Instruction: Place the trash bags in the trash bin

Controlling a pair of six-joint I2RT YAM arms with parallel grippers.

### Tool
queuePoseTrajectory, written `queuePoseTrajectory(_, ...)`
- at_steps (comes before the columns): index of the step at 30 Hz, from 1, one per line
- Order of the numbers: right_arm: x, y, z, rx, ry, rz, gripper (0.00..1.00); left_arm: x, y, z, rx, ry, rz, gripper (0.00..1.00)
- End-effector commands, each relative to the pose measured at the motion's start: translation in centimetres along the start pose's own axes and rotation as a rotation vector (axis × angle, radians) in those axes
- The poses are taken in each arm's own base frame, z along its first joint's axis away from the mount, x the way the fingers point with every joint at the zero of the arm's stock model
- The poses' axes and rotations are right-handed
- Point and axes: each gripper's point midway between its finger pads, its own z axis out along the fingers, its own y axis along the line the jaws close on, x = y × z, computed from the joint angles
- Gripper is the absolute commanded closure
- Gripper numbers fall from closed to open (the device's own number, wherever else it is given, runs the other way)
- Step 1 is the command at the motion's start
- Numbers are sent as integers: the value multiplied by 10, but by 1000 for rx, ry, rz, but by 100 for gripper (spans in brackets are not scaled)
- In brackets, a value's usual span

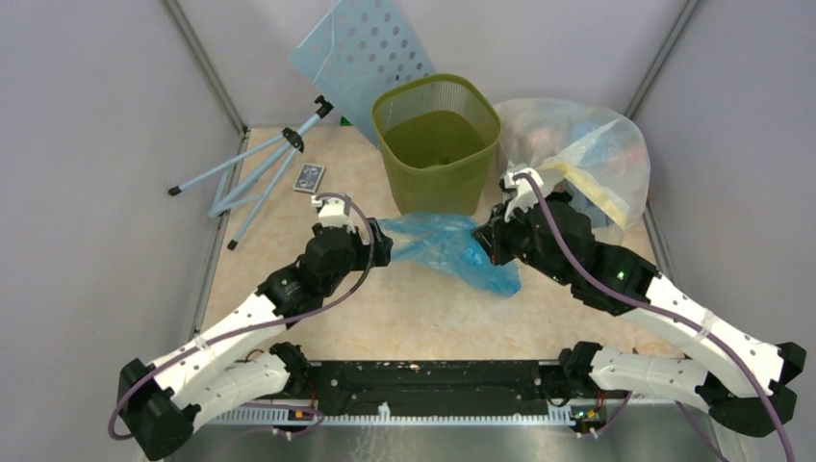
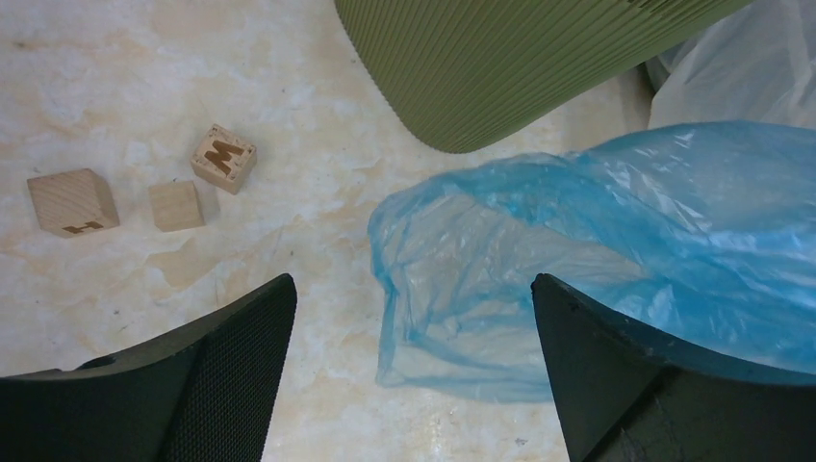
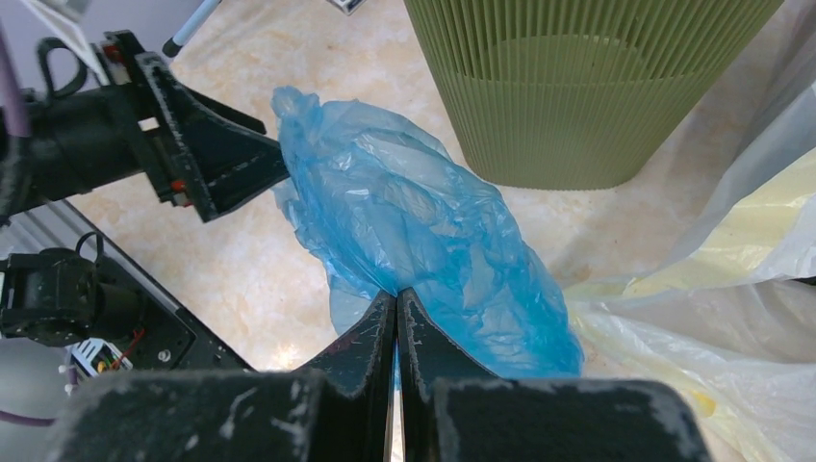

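Note:
The crinkly light-blue trash bag (image 1: 447, 248) hangs in the air from my right gripper in front of the olive-green trash bin (image 1: 438, 144), which stands upright. My right gripper (image 3: 396, 292) is shut on the bag's (image 3: 414, 221) right part, with a fold of film pinched between its tips. My left gripper (image 2: 412, 281) is open at the bag's (image 2: 616, 241) left end, its fingers straddling the edge of the film without touching it. In the top view the left gripper (image 1: 383, 241) and right gripper (image 1: 491, 241) face each other across the bag. The bin (image 2: 520, 58) is just beyond.
A large clear yellowish bag (image 1: 587, 154) stuffed with items sits right of the bin. A perforated light-blue panel (image 1: 370, 48) leans behind the bin. A folded tripod (image 1: 260, 168) and a small card (image 1: 309, 177) lie at left. Three wooden blocks (image 2: 176, 205) sit near the left gripper.

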Motion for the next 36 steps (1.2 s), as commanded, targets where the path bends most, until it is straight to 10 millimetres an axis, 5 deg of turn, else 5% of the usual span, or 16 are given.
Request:
queuePoseTrajectory(1,-9,5,-3,-43,-39,-1,100,-15,-5,9,-28,-23,-36,4)
queuePoseTrajectory(6,-10,6,-5,-52,-38,-10,100,2,-1,27,23,30,-103,17)
queuePoseTrajectory(9,-8,8,-7,-69,-33,-22,100,13,5,33,106,61,-184,51)
queuePoseTrajectory(13,4,16,-8,-124,10,-48,61,-6,12,29,140,-11,-198,100)
queuePoseTrajectory(18,15,20,-5,-152,54,-74,37,-37,-14,10,258,-62,-113,100)
queuePoseTrajectory(23,31,45,7,-284,179,-155,18,-47,-48,-6,421,-16,-79,100)
queuePoseTrajectory(36,11,-13,54,48,109,-199,22,-54,-65,-30,519,9,17,100)
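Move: The blue trash bag hangs from the closed right fingers. Its loose left end lies some 2 cm ahead of the open left hand, 1 cm right and 5 cm below; from the right hand it is about 20 cm left, 5 cm ahead and 17 cm below. From the left hand, the trash bin is roughly 18 cm ahead, 13 cm right and 5 cm below, and the wooden cubes are 5 cm ahead, 9 cm left and 18 cm below. Left dips, pinches the bag's loose end, then rises 10 cm; right lets go and sinks some 6 cm. ##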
